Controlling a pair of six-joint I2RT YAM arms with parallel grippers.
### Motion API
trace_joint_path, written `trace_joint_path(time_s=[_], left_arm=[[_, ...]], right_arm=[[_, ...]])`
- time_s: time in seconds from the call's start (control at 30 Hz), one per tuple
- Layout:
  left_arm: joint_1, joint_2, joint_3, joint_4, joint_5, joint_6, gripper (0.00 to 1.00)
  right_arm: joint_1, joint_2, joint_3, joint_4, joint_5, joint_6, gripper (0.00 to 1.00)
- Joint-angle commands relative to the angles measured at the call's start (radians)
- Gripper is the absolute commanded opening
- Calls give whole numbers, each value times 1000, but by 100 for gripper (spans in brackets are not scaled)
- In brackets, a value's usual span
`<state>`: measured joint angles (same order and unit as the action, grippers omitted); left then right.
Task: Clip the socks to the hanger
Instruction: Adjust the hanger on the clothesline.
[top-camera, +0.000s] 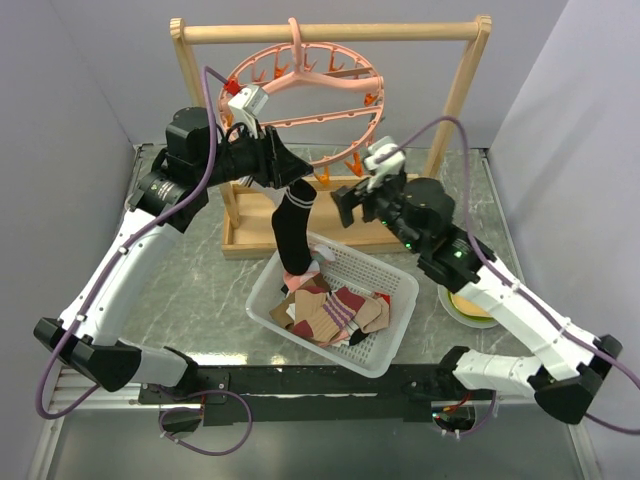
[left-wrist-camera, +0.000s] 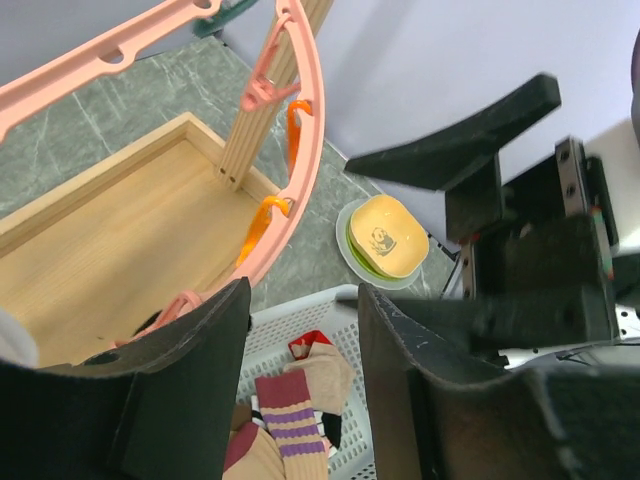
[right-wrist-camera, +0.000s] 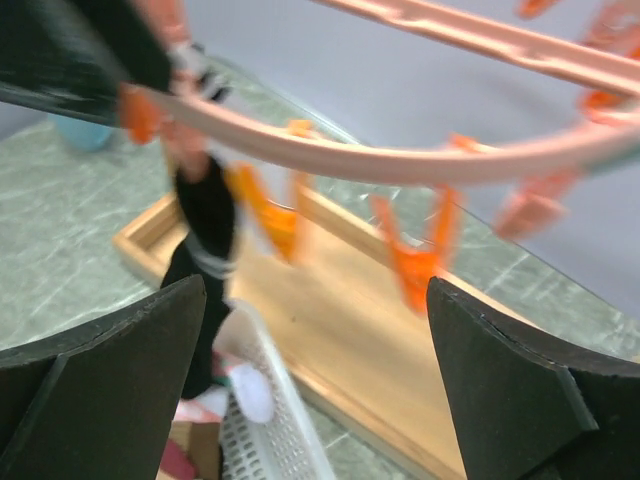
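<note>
The salmon-pink ring hanger (top-camera: 300, 85) hangs by its hook from a wooden rail, with orange clips (right-wrist-camera: 415, 260) dangling off its rim. A black sock (top-camera: 293, 225) hangs from the ring, its toe reaching down into the basket; the right wrist view shows the black sock (right-wrist-camera: 205, 230) blurred under a clip. My left gripper (top-camera: 290, 172) sits at that sock's top, its jaws apart with nothing between them (left-wrist-camera: 302, 300). My right gripper (top-camera: 345, 205) stands wide open and empty (right-wrist-camera: 315, 300) just right of the sock, below the ring. More socks (top-camera: 325, 310) lie in the basket.
A white mesh basket (top-camera: 265, 290) sits in front of the wooden rack (top-camera: 330, 32) and its tray base (top-camera: 250, 235). A yellow square dish on a green plate (top-camera: 470, 305) lies at the right, beside the right arm. Grey walls close in both sides.
</note>
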<state>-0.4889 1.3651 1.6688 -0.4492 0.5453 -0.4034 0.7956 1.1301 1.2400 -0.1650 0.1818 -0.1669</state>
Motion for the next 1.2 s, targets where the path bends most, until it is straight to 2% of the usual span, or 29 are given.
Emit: trace_joint_path(time_s=[0.0, 0.13, 0.3, 0.47, 0.73, 1.1, 1.13, 1.17], left_arm=[[-4, -4, 14, 41, -1, 5, 52], [-5, 2, 22, 37, -7, 15, 52], [-5, 9, 32, 35, -13, 20, 52], [-5, 14, 40, 23, -19, 35, 51], [-5, 12, 43, 10, -24, 46, 49], [-4, -9, 39, 0, -28, 51, 48], [-4, -8, 40, 0, -28, 51, 48], [-5, -9, 42, 0, -28, 52, 48]], right_arm=[[-103, -65, -54, 65, -79, 43, 97], [-238, -78, -99, 119, -177, 49, 95], [-289, -20, -54, 127, -404, 43, 87], [-331, 57, -16, 148, -514, 29, 81], [-401, 134, 4, 258, -593, 72, 77], [-406, 192, 15, 387, -630, 125, 75], [-404, 195, 16, 389, -633, 129, 74], [-404, 198, 18, 389, -637, 130, 67]])
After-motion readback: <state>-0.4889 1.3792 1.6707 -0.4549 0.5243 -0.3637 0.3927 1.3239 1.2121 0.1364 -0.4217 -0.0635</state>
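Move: Roughly 9 cm ahead of the right hand, 1 cm to its right and 4 cm above lies the right front rim of the hanger, the spot it goes for. An orange clip hangs from the front rim about 6 cm ahead and 5 cm left of the hand, near its height; the black sock hangs some 11 cm left, 4 cm ahead and 8 cm below. From the left hand that rim spot is about 11 cm right, 3 cm forward and level. Swinging out to the right by about 6 cm, the empty right hand then curves forward towards the hanger's right front rim, coming partly back left and dipping before it rises a little, for some 8 cm forward in all. It turns about 10 degrees counter-clockwise, and its fingers narrow from wide open to about three quarters, reaching in under the rim by the orange clips without closing on it. ##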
